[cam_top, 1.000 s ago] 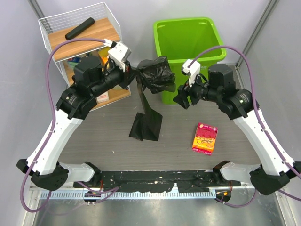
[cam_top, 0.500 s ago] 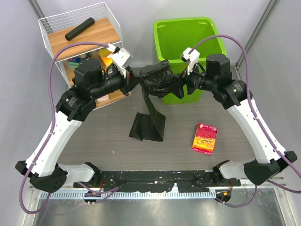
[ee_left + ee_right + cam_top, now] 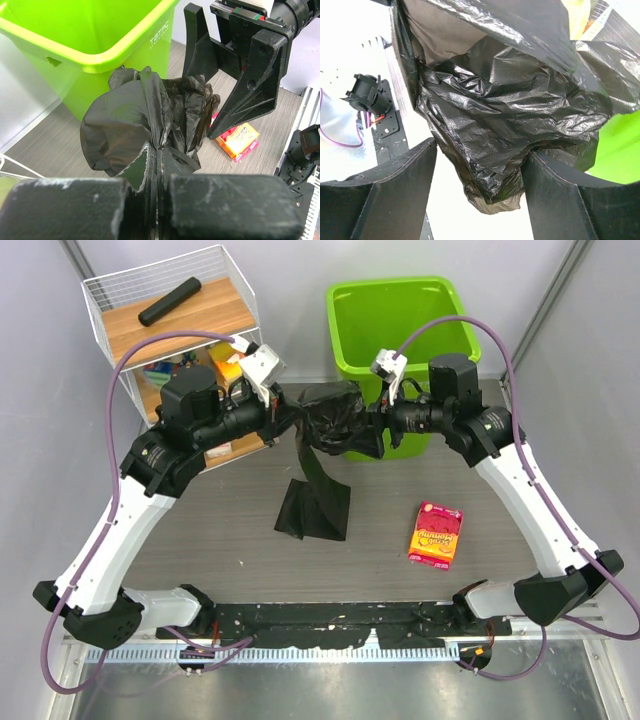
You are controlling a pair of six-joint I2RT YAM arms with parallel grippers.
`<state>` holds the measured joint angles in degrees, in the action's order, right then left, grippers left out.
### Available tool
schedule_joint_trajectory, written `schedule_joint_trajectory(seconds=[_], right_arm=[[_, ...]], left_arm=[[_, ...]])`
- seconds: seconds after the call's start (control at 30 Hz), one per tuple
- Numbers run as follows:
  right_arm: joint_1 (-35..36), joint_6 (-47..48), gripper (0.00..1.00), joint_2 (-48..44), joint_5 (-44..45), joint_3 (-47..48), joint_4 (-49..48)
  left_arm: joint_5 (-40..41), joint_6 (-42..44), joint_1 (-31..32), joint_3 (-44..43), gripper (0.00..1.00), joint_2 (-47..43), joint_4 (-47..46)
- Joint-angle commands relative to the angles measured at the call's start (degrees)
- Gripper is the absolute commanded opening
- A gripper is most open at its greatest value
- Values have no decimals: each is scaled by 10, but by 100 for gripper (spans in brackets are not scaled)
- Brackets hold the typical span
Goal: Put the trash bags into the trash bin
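Note:
The trash bag (image 3: pixel 335 418) is a crinkled glossy black bundle held in the air just in front of the lime-green trash bin (image 3: pixel 336 332). Its tail hangs down to a flat fold on the table (image 3: pixel 315 508). My left gripper (image 3: pixel 287 420) is shut on the bag's gathered edge (image 3: pixel 159 150), with the bag (image 3: pixel 145 117) bulging beyond the fingers below the bin's rim (image 3: pixel 100 62). My right gripper (image 3: pixel 372 426) comes in from the right, open, its fingers (image 3: pixel 395 195) on either side of the bag's crumpled lobe (image 3: pixel 510 110). A gap shows at one finger.
A white wire basket shelf (image 3: pixel 100 290) with a wooden board stands at the back left. On it lies a slim black roll (image 3: pixel 170 300). A red and yellow snack packet (image 3: pixel 436 534) lies on the table at front right. Grey walls close in on both sides.
My right arm has swung left from beside the bin to the bag, and its open fingers now straddle it. The left gripper has carried the bag slightly right.

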<state>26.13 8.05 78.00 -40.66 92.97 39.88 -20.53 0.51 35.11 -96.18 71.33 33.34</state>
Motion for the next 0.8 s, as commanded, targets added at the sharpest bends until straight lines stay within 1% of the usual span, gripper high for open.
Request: schedule_joint_trajectory(seconds=[0.0,0.1,0.2,0.23,0.27,0.3,0.33,0.37,0.4,0.43,0.47,0.5,0.53,0.57,0.6,0.63,0.73,0.77], right_arm=[[-1,-6,71,-11,-56,-4,-34],[-2,-19,70,-9,-65,-8,-45],[-4,-38,63,-7,-75,-14,-66],[-4,-41,57,-4,-77,-16,-68],[-2,-44,54,-4,-79,-16,-71],[-4,-47,44,-2,-78,-17,-75],[-2,-52,37,-1,-71,-17,-77],[-3,-52,27,1,-66,-17,-75],[-3,-49,20,1,-61,-17,-75],[-5,-49,8,1,-55,-17,-72],[-3,-41,3,0,-38,-17,-69],[-6,-35,1,-4,-14,-16,-63],[-7,-24,1,-7,3,-15,-58],[-7,-9,1,-13,48,-9,-48],[-10,-1,1,-16,68,-5,-44],[-12,18,1,-22,119,5,-30],[-18,48,1,-37,212,30,-9],[-23,60,1,-45,258,34,-4]], left_arm=[[-12,3,-2,5,0,-12,-11],[-13,3,-2,10,0,-13,-13],[-16,2,-2,13,0,-13,-13],[-17,2,-2,14,0,-14,-13],[-18,2,-2,17,0,-15,-13],[-19,2,-2,17,0,-15,-13],[-20,1,-1,18,0,-16,-13],[-21,-1,-1,18,0,-16,-13],[-22,-1,-2,18,0,-17,-12],[-22,-1,-2,18,0,-19,-12],[-21,-1,-2,17,0,-20,-11],[-17,1,-2,14,0,-22,-7],[-10,4,-1,12,0,-24,-4],[-2,9,-1,7,0,-27,2],[7,13,-1,2,0,-29,9],[19,20,-2,-2,0,-32,15],[67,40,-1,-15,0,-43,31],[84,46,-2,-18,0,-44,35]])
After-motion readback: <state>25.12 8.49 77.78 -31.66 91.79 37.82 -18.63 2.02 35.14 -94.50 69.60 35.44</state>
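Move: The trash bag's crumpled bulk hangs some 6 cm to the right hand's left, level with it fore and aft, its nearest fold already between the open fingers. The trash bin's middle is about 27 cm ahead, 9 cm right and 20 cm below that hand; the red snack box lies some 7 cm back, 18 cm right and 35 cm down. For the left hand, which keeps the bag pinched, the bulk is about 8 cm to its right and slightly lower. The trash bag's loose fold is pinched by the right gripper, which eases about 1 cm back and left into it and shuts from wide open, then swings forward and right towards the bin, roughly 5 cm, turning some 10 degrees clockwise. The left hand keeps its grip, sinking about 1 cm, then drifting as much to the left. ##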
